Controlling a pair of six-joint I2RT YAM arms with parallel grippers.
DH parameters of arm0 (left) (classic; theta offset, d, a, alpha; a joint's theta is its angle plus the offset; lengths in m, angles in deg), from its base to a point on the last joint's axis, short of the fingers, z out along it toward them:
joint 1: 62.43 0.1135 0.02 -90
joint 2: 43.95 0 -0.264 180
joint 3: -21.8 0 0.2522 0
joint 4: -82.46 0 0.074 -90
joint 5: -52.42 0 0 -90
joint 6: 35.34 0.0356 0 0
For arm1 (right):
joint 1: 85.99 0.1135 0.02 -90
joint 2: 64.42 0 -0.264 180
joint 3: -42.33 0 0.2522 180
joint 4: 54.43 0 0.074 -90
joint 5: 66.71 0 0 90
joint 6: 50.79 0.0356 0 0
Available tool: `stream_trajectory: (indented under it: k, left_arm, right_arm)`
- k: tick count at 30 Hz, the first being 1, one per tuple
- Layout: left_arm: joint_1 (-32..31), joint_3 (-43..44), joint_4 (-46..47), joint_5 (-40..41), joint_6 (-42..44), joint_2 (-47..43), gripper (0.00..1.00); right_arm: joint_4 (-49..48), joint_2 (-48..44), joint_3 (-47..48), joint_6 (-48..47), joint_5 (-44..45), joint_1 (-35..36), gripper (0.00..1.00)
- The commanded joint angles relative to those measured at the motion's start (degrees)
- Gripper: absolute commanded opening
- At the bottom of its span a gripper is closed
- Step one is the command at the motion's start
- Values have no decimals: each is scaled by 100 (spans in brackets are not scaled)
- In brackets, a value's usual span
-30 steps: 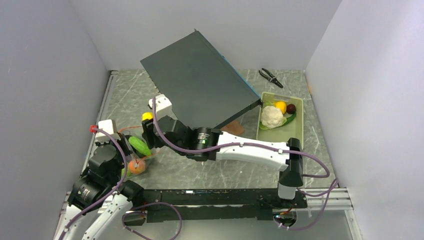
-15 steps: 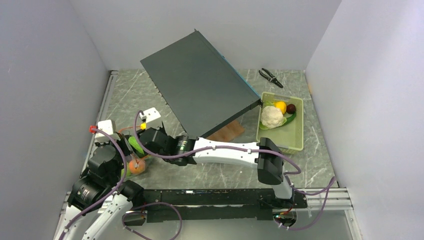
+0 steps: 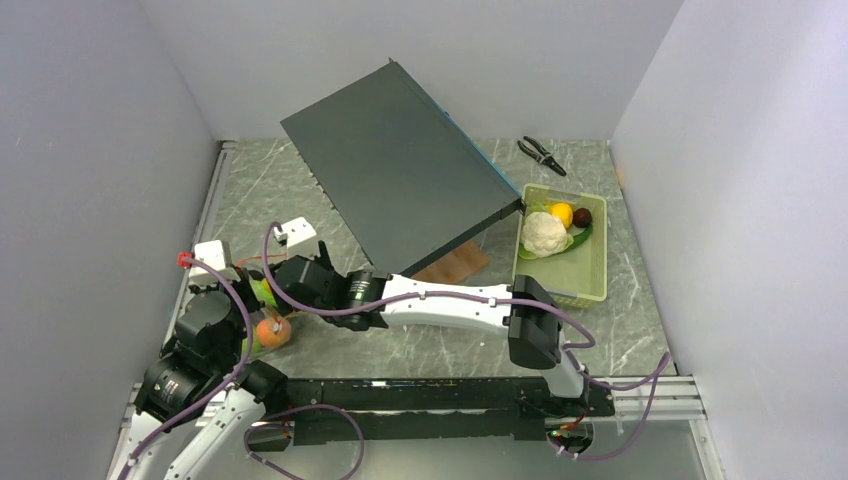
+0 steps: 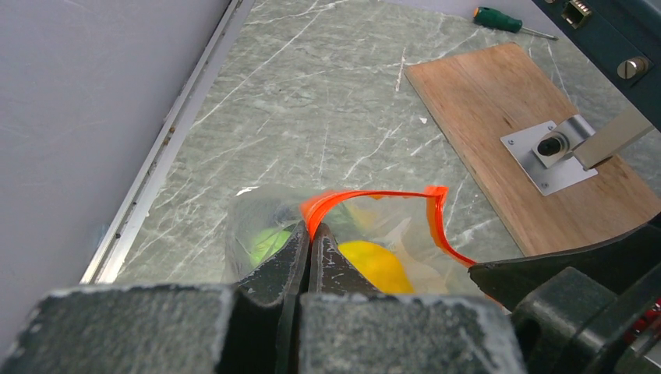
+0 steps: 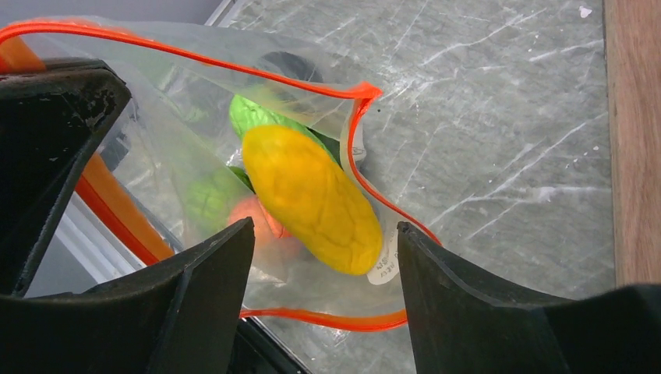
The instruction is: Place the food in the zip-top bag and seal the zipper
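The zip-top bag [image 5: 312, 312] lies at the table's left, also seen in the top view [image 3: 262, 318]. Its mouth is held open. My left gripper [image 4: 310, 227] is shut on the orange-red zipper [image 4: 366, 195] at the mouth's edge. My right gripper [image 5: 325, 226] is open right over the mouth, its fingers [image 5: 203, 296] on either side of a yellow piece [image 5: 312, 195] that lies in the bag. Green pieces [image 5: 257, 117] and an orange one [image 5: 261, 222] lie under it. A cauliflower [image 3: 543, 232], a yellow piece [image 3: 561, 213] and an eggplant [image 3: 582, 216] sit in the pale green tray [image 3: 590, 275].
A large dark panel [image 3: 400, 170] stands tilted over the table's middle, on a wooden board [image 3: 455, 262]. Pliers [image 3: 541, 153] lie at the back right. A green-handled screwdriver [image 4: 499, 19] lies beyond the board. The left wall is close to the bag.
My right gripper came down and left with the yellow piece to the bag's mouth and opened. The yellow piece now lies in the bag. The left gripper has kept its hold.
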Motion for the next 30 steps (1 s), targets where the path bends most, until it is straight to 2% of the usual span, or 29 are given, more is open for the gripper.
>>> stream_trajectory:
  k: [1, 9, 14, 18, 22, 26, 30]
  left_arm:
    - [23, -7, 256, 114, -62, -65, 0]
    - [24, -3, 251, 100, -67, -29, 0]
    - [23, -6, 268, 81, -49, 33, 0]
    - [25, -18, 277, 64, -49, 127, 0]
    - [21, -7, 230, 60, -93, 288, 0]
    - [24, -48, 259, -36, -220, 379, 0]
    - [19, 304, -256, -62, -1076, 512, 0]
  right_arm:
    - [157, -85, 336, -17, -23, 6, 70]
    - [871, -696, 419, -42, -194, 12, 70]
    - [1190, -1508, -23, -154, -328, 7, 70]
    - [1341, -2303, -613, -350, -746, 9, 70]
    - [1232, -3300, -1583, -467, -1397, 21, 70]
    - [919, -4346, -2681, -478, -1567, 25, 72]
    - [662, -5140, -3610, -580, -1834, 25, 73]
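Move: The right hand is open in the bag's mouth. The yellow corn lies just off its fingertips, about 2 cm ahead, 1 cm left and 5 cm below; the peach is some 8 cm back, level sideways, 9 cm below. The green basket stands roughly 53 cm to the right and 8 cm ahead, 10 cm below. From the left hand, which grips the bag's rim, the corn is about 5 cm right, 1 cm back and 8 cm below. The right hand, fingers still open, withdraws some 18 cm right, rising 10 and backing 8, from the bag. ##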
